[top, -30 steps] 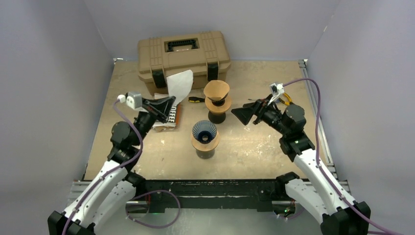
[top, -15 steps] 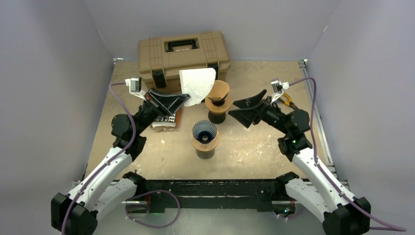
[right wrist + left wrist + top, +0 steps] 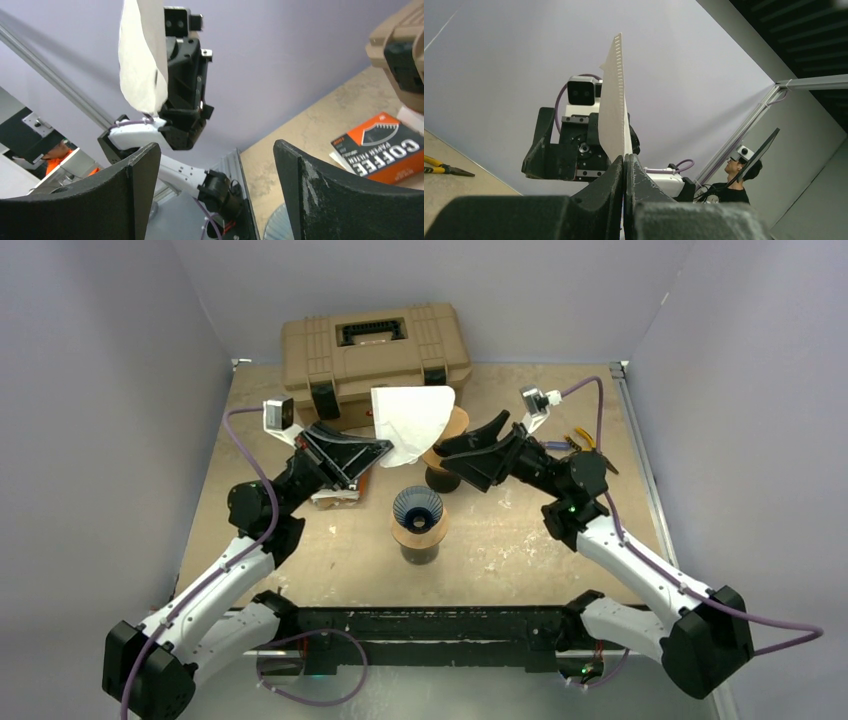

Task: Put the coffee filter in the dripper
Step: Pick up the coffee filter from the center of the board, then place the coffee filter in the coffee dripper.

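My left gripper [image 3: 385, 447] is shut on the lower corner of a white paper coffee filter [image 3: 410, 420] and holds it up above the table's middle. In the left wrist view the filter [image 3: 616, 100] stands edge-on from the shut jaws [image 3: 624, 165]. My right gripper [image 3: 470, 445] is open and empty, just right of the filter, apart from it. The right wrist view shows the filter [image 3: 142, 60] hanging ahead of my open right gripper [image 3: 215, 150]. A dark ribbed dripper [image 3: 418, 508] on a wooden collar stands below. A tan dripper [image 3: 447, 435] stands behind, partly hidden.
A tan toolbox [image 3: 375, 345] stands at the back. A coffee filter box [image 3: 340, 490] lies under the left arm, also in the right wrist view [image 3: 385, 145]. Yellow-handled pliers [image 3: 585, 440] lie at the right. Purple walls close three sides.
My left gripper carried the filter up and to the right, over the table's middle. My right gripper moved left toward the filter.
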`<state>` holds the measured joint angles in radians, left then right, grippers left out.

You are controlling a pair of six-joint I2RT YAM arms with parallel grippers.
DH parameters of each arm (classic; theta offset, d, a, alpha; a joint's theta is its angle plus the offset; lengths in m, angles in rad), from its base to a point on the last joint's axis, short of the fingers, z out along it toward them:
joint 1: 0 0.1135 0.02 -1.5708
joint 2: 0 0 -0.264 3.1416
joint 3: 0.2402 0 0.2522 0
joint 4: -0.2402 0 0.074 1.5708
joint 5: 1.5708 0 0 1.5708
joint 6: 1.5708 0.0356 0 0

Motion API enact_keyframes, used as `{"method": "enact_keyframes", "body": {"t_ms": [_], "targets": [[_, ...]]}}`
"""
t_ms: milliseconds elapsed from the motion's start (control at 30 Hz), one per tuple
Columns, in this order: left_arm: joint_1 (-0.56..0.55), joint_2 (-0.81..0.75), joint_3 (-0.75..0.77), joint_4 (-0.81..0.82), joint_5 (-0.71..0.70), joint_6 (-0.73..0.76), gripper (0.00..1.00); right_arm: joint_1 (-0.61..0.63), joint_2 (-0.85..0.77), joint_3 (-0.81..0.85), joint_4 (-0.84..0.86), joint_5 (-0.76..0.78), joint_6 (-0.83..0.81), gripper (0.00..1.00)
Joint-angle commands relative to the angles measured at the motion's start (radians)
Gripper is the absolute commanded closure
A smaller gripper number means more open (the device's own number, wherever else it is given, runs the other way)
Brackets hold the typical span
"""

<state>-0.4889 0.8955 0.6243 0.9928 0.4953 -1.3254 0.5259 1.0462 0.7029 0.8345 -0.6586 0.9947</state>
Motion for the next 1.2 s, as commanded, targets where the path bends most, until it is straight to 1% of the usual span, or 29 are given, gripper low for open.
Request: {"method": "enact_keyframes", "body": {"t_ms": [0,233,300,433,567,600,667,800,867,900,933,1067,1133,1167], "targets": [[-0.019,-0.003,-0.005,0.053,0.011,-0.011,1.00,0.018,0.033,0.082,0.128,0.036,0.037,0.15],[-0.046,0.007,-0.017,0.062,0.001,0.002,1.00,0.030,0.105,0.134,0.211,0.027,0.084,0.25],[-0.055,0.014,-0.018,0.064,0.001,0.008,1.00,0.038,0.115,0.143,0.234,0.026,0.093,0.26],[-0.068,0.023,-0.020,0.058,-0.003,0.027,1.00,0.053,0.131,0.158,0.228,0.028,0.084,0.29],[-0.078,0.038,-0.030,0.075,-0.001,0.026,1.00,0.065,0.142,0.157,0.248,0.030,0.090,0.37],[-0.079,0.040,-0.032,0.077,-0.001,0.025,1.00,0.067,0.144,0.161,0.246,0.030,0.089,0.41],[-0.081,0.044,-0.034,0.070,-0.006,0.035,1.00,0.072,0.144,0.165,0.246,0.028,0.090,0.51],[-0.084,0.045,-0.051,0.056,-0.019,0.056,1.00,0.075,0.131,0.154,0.232,0.034,0.076,0.78],[-0.084,0.045,-0.060,0.045,-0.030,0.071,1.00,0.075,0.119,0.154,0.196,0.041,0.053,0.94],[-0.084,0.046,-0.064,0.038,-0.032,0.082,0.95,0.073,0.113,0.157,0.175,0.045,0.040,1.00],[-0.084,0.045,-0.066,0.029,-0.035,0.093,0.88,0.075,0.105,0.162,0.147,0.048,0.024,1.00],[-0.084,0.038,-0.062,-0.053,-0.045,0.157,0.42,0.074,0.068,0.194,-0.008,0.088,-0.075,1.00],[-0.084,0.024,-0.054,-0.130,-0.063,0.206,0.24,0.075,0.049,0.208,-0.078,0.105,-0.112,1.00],[-0.083,0.016,-0.047,-0.167,-0.073,0.232,0.18,0.074,0.041,0.216,-0.115,0.115,-0.129,1.00]]}}
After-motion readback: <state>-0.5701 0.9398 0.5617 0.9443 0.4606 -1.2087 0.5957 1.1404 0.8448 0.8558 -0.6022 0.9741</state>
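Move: The white coffee filter is still pinched in the left fingers; its middle lies about 5 cm to that hand's right and 4 cm above. From the open right hand the filter's middle is roughly 6 cm left and 6 cm higher, neither ahead nor back. The empty dripper stands 3 cm back, 5 cm right of the left hand and 28 cm below; the brown cone stands 12 cm ahead, 10 cm right of that hand and 30 cm below. The right hand rises about 4 cm and eases some 2 cm left to bring its nearly wide-open fingers to the near right part of the coffee filter, then shuts them and pinches the paper while still in mid-air above the dripper. The left hand carries the filter 2 to 3 cm right to meet it while sinking, about 5 cm in all, and only once the right fingers are shut does it open wide and let go. ##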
